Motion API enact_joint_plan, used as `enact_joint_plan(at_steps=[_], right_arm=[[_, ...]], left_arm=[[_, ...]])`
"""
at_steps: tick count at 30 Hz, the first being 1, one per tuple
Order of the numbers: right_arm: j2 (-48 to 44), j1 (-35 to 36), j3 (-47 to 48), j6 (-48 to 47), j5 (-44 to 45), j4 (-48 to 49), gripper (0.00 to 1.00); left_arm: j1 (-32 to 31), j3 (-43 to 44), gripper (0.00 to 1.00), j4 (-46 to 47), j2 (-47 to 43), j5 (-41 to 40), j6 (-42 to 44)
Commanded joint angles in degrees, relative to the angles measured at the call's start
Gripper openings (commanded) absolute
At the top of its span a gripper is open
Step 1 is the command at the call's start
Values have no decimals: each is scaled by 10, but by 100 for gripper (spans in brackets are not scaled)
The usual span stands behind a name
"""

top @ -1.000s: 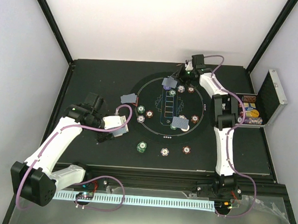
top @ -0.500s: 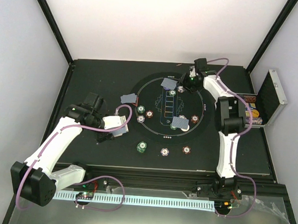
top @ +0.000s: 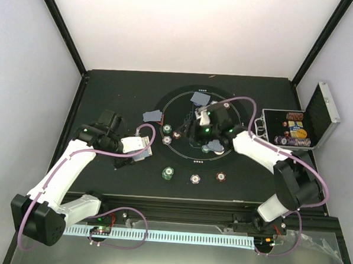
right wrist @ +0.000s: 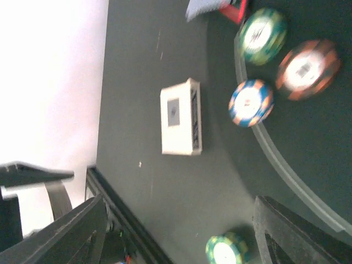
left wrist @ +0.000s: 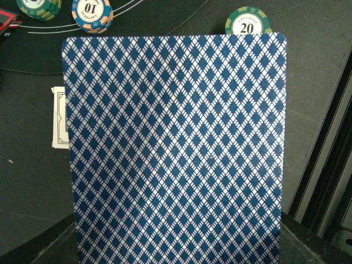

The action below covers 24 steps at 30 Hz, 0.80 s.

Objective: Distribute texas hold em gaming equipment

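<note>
My left gripper (top: 141,150) holds, jaws wide apart, a playing card (left wrist: 176,148) with a blue diamond back; the card fills the left wrist view and hides the fingers. My right gripper (top: 192,123) hovers over the round black mat (top: 176,108), open, with bare table between its fingers (right wrist: 180,209). Its view shows a green chip (right wrist: 263,34), a brown-red chip (right wrist: 307,69) and a blue-orange chip (right wrist: 251,103) at the mat's left rim. Another green chip (right wrist: 226,250) lies nearer. More cards lie at the mat's far side (top: 200,98) and to its left (top: 152,115), by a red marker (right wrist: 234,10).
An open silver case (top: 292,131) with chips stands at the right. A green stack (top: 168,173), a white chip (top: 195,178) and a brown-red chip (top: 221,177) lie in front of the mat. A small white box (right wrist: 180,117) sits left of the mat.
My right arm swung from the mat's far edge back over its middle, and its jaws opened wide on the way. The left arm and its card stayed still.
</note>
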Motion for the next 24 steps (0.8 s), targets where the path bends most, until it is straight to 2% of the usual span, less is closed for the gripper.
enact_joint_plan(at_steps=[1, 4, 9, 13, 24], right_arm=[[-30, 74, -46, 75, -25, 115, 76], [-25, 126, -50, 98, -21, 144, 76], [3, 172, -52, 134, -23, 200, 76], [39, 188, -41, 157, -34, 245, 76], [119, 219, 15, 183, -63, 288, 74]], left_arm=[[1, 15, 2, -8, -9, 12, 1], [1, 14, 1, -6, -8, 12, 2], [1, 16, 2, -6, -7, 19, 2], [1, 15, 1, -7, -8, 19, 3], [1, 12, 1, -9, -10, 20, 5]])
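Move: The right hand, empty, makes for the card deck, which lies about 20 cm to its left, 11 cm back and 2 cm lower. Some 14 cm below the hand, the white card case is 19 cm left and about level fore and aft; the green chip stack is 10 cm left and 14 cm back. From the left hand, which holds the deck, its middle is 3 cm right, 1 cm ahead and 1 cm below. Open right hand swings about 14 cm left and 11 cm back towards the deck the left hand still holds. ##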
